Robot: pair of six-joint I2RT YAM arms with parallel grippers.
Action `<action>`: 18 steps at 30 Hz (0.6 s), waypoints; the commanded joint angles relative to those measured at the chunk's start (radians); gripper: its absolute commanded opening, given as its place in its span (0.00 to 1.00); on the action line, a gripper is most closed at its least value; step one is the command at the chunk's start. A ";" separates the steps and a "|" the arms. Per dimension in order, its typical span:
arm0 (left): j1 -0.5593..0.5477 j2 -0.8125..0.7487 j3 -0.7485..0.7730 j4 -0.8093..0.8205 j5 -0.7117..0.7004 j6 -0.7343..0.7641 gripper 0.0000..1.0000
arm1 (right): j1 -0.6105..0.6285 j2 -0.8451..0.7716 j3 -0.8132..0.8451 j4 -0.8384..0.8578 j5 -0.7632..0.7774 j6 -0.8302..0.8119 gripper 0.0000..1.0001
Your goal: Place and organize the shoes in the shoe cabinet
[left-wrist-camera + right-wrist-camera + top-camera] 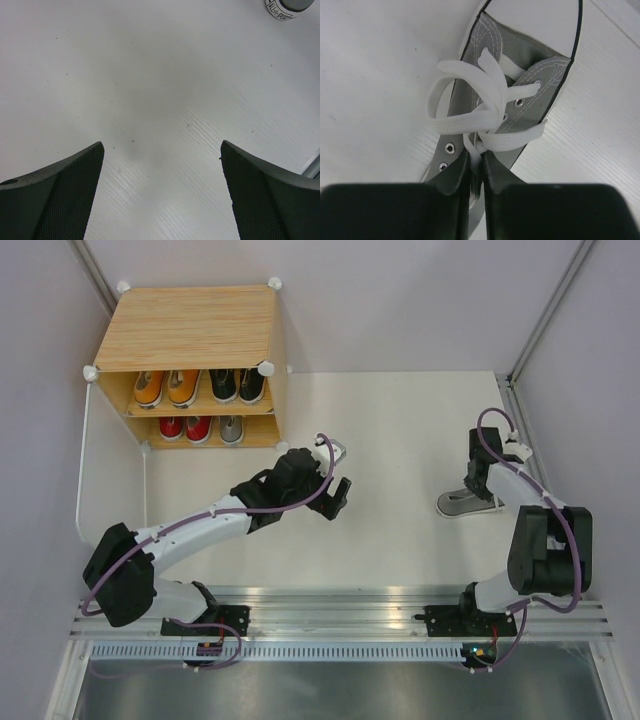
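Note:
The shoe cabinet [190, 328] stands at the far left with its front open. Its upper level holds an orange pair [165, 388] and a black pair [237, 385]. The lower level holds a red pair [185, 427] and one grey shoe [231, 428]. A second grey shoe [455, 505] lies on the table at the right. My right gripper [480, 490] is down on it. In the right wrist view the jaws [476, 160] are shut on the tongue and white laces of that grey shoe [520, 55]. My left gripper [343, 475] hangs open mid-table, with only bare table between its fingers [161, 145].
The cabinet's white door [82, 470] is swung open toward the near left. A metal rail [340, 605] carries both arm bases along the near edge. Frame posts stand at the back corners. A labelled white shoe sole [287, 7] shows at the left wrist view's top right.

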 commanded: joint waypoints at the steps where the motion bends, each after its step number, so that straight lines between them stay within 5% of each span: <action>1: -0.002 -0.026 -0.004 -0.005 -0.021 0.030 1.00 | 0.052 -0.030 -0.015 0.024 -0.034 -0.011 0.05; 8: -0.002 -0.003 -0.002 0.030 -0.027 0.004 1.00 | 0.316 -0.023 0.047 -0.019 -0.068 0.099 0.01; 18: -0.002 -0.054 -0.088 0.091 -0.113 -0.052 0.99 | 0.651 0.242 0.359 -0.087 -0.043 0.161 0.01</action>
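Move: My right fingers are already on the laces and tongue of the grey shoe, whose middle lies about 2 cm left, 1 cm back and 3 cm below them. The open mid-table where I take the shoe is some 28 cm left and 2 cm ahead; the other grey shoe, on the cabinet's lower shelf, is roughly 63 cm left and 16 cm ahead. From my open left hand, the held shoe lies about 34 cm right, 3 cm ahead and 12 cm below. I close my right fingers the last bit on the laces and tongue of the grey shoe and sweep the shoe quickly left, about 22 cm, drifting slightly forward and staying low over the table, turning it some 30 degrees counter-clockwise, heel leading towards my left hand. My left hand, fingers wide open, waits, then starts down by about 2 cm near the end. ##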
